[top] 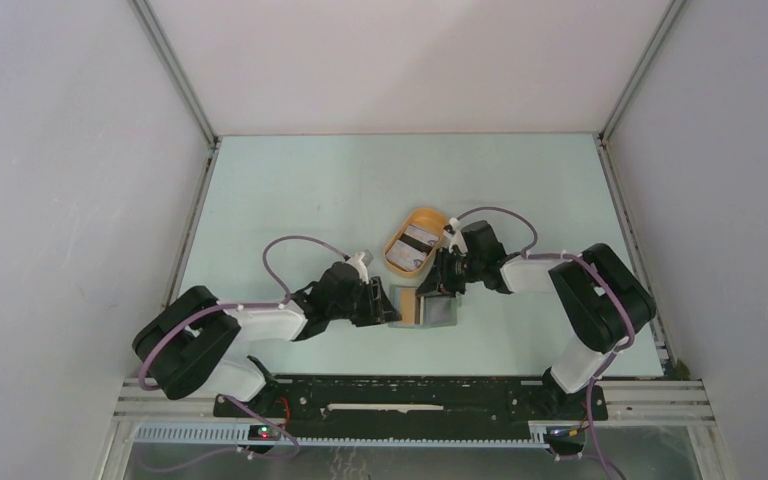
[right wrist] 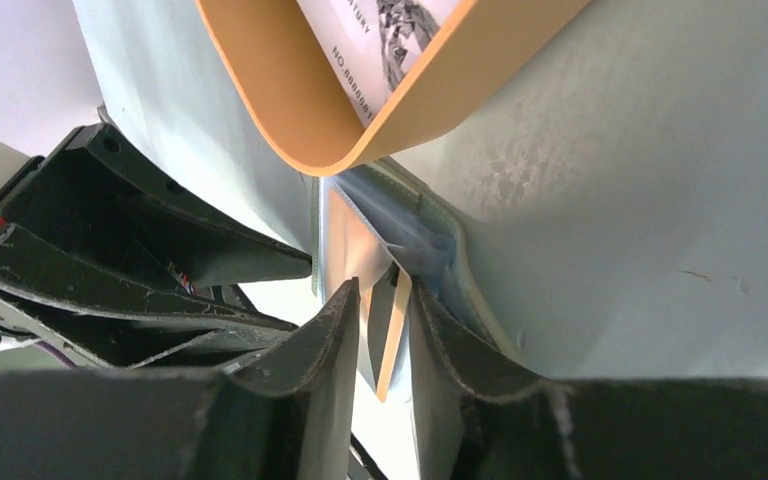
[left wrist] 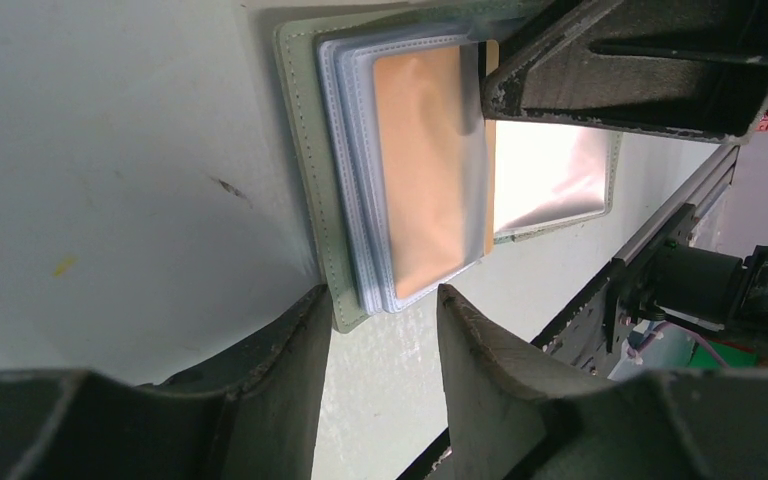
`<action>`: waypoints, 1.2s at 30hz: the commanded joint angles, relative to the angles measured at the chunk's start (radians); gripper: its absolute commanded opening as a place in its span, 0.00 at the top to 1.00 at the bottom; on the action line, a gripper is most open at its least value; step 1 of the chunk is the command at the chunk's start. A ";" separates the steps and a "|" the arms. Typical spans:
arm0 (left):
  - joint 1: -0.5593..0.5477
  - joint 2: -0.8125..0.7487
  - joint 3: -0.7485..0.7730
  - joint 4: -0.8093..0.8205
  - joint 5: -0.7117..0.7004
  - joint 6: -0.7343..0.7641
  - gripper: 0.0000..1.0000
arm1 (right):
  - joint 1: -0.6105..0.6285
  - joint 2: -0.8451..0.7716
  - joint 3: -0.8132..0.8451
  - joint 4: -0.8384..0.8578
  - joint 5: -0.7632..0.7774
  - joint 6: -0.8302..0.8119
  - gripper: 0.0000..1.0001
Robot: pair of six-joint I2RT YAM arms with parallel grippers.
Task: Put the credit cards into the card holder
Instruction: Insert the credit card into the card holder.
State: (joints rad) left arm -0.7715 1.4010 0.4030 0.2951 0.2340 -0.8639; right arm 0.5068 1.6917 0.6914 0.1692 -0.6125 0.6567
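The card holder (top: 440, 312) lies open on the table, a grey-green wallet (left wrist: 305, 150) with clear sleeves. One sleeve holds a tan card (left wrist: 420, 170). My left gripper (left wrist: 380, 295) is open, its tips astride the wallet's near corner, and one finger touches that corner. My right gripper (right wrist: 382, 290) stands open at the wallet's other side. A tan credit card (right wrist: 392, 335) sits edge-on between its fingers, slack, with its far end in the sleeves (right wrist: 420, 245). More credit cards (top: 415, 243) lie in the orange tray.
The orange oval tray (top: 400, 262) sits just behind the wallet, its rim (right wrist: 290, 110) nearly touching it, and a printed whitish card (right wrist: 390, 40) rests inside. The two grippers face each other closely across the wallet. The table's near edge and rail (left wrist: 660, 225) run just in front.
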 commanded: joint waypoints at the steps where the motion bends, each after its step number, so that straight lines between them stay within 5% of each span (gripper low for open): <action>1: 0.003 0.029 0.009 -0.053 -0.008 0.022 0.51 | 0.012 -0.061 0.016 -0.025 -0.028 -0.057 0.64; 9: 0.004 0.015 -0.006 -0.031 -0.007 0.012 0.51 | 0.012 -0.129 0.017 -0.060 -0.017 -0.108 0.49; 31: 0.012 0.007 -0.034 0.060 0.023 -0.031 0.52 | 0.017 -0.007 0.096 -0.145 -0.022 -0.127 0.43; 36: 0.029 -0.011 -0.045 0.062 0.025 -0.038 0.52 | 0.021 -0.053 0.096 -0.165 -0.014 -0.185 0.32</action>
State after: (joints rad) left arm -0.7586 1.4170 0.3912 0.3443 0.2588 -0.8925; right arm 0.5255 1.6905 0.7624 0.0357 -0.6392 0.5446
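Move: The credit card, mostly in its pocket, has its middle about 3 cm back, 2 cm left and 1 cm below the right hand, at whose fingers its exposed edge lies. The open card holder centres 3 cm back, sideways level; the orange tray lies 11 cm ahead, 1 cm left. From the left hand at the holder's corner, the card is about 3 cm ahead, 4 cm right. The right hand rises about 2.5 cm, fingers spreading, then sinks some 2 cm back to the card's edge. ##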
